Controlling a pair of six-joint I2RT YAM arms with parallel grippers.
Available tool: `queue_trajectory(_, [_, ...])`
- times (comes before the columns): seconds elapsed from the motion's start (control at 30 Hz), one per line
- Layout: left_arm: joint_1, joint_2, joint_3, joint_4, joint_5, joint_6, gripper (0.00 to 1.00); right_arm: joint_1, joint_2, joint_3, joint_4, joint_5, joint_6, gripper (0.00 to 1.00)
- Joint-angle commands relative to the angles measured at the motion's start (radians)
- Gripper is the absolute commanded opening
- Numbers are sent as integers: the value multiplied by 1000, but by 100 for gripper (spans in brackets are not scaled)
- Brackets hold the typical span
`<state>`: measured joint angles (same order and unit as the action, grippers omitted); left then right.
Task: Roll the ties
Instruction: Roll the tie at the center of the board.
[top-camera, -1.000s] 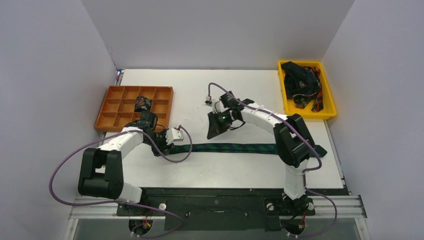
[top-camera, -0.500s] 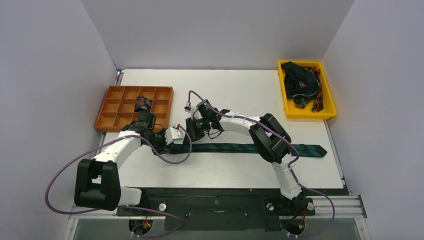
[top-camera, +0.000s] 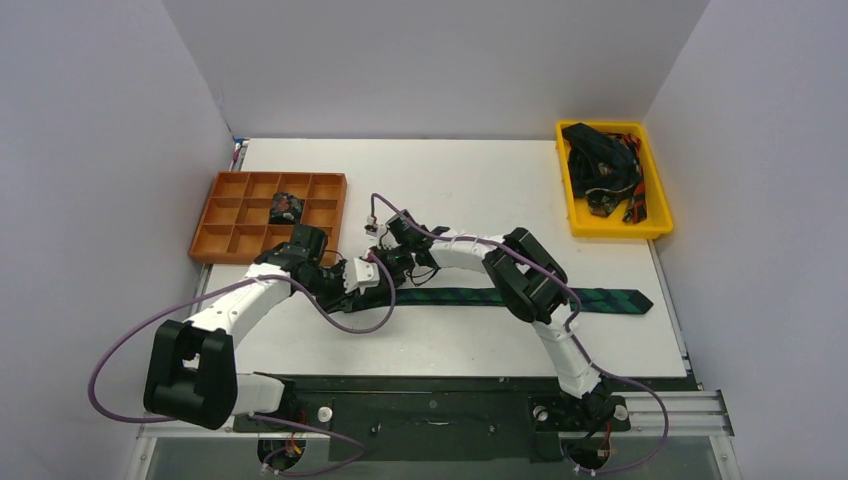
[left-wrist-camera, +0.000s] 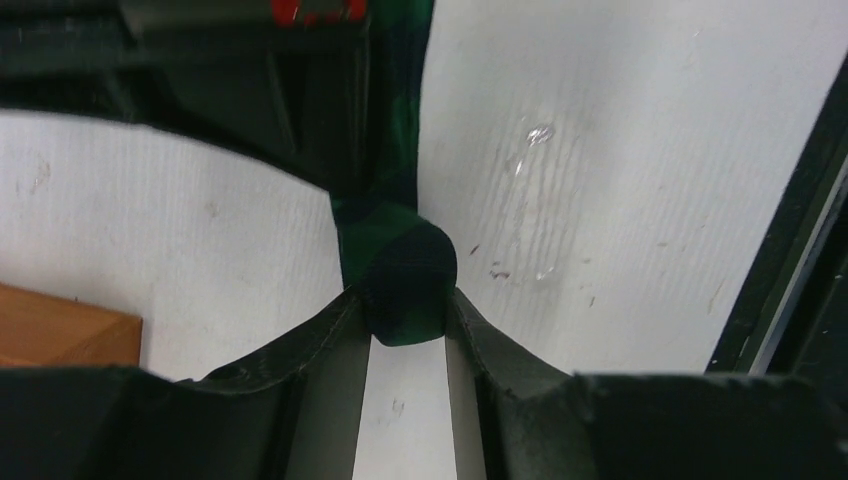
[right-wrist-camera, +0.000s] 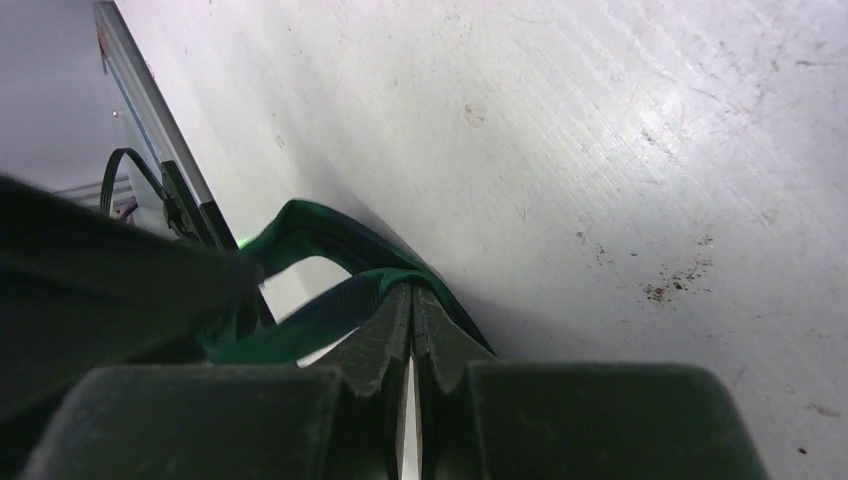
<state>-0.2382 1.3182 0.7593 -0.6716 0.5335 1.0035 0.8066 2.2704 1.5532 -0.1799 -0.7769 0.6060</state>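
A dark green plaid tie (top-camera: 480, 296) lies flat across the table, its wide pointed tip to the right. Its left end is folded into a small loop between both grippers. My left gripper (top-camera: 368, 277) pinches the folded end (left-wrist-camera: 400, 280) from both sides, and its jaws (left-wrist-camera: 403, 310) touch the fabric. My right gripper (top-camera: 388, 265) sits just behind it. In the right wrist view this gripper (right-wrist-camera: 411, 292) is shut, with a loop of the tie (right-wrist-camera: 320, 315) caught at its tips.
An orange compartment tray (top-camera: 280, 175) stands at the left with one small dark coil (top-camera: 285, 208) in a cell. A yellow bin (top-camera: 660, 228) at the back right holds a tangle of dark ties (top-camera: 600, 165). Purple cables trail off both arms.
My right arm swung left across the table and came down beside the left gripper. The left gripper shifted right and narrowed onto the tie's folded end.
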Motion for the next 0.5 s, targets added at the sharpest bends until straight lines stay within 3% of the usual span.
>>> queue_trajectory(0.0, [-97,-24,62,40,52,-93,29,-4,-31,12,-6,55,-63,0])
queue_trajectory(0.3, [-175,77,117,103,19,-140,31,-135,-281,-206,90,-52,-31,36])
queue_trajectory(0.47, [-183,158,150,142,20,-140,31,-149,-303,-291,218,-94,55,40])
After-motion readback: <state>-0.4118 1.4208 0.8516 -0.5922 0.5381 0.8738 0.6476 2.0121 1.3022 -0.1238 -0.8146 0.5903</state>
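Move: The tie's rolled end sits between the left hand's fingertips, with the flat strip running off to the right; its pointed tip lies about 63 cm to the right, level fore and aft, roughly 4 cm lower. The compartment tray is some 19 cm ahead and 17 cm left of that hand, about 3 cm below. From the right hand's shut fingertips, at the strip, the roll is about 4 cm left and 1 cm back. Rightward along the strip, the left hand carries the rolled end about 5.5 cm towards the tie's pointed tip, lifting slightly before easing partly down, fingers keeping their loose hold around the roll. The right hand first waits, then comes free of the strip beside the roll, opening its shut fingers to under half as it backs off right about 7 cm, rising 5 and going slightly forward. ##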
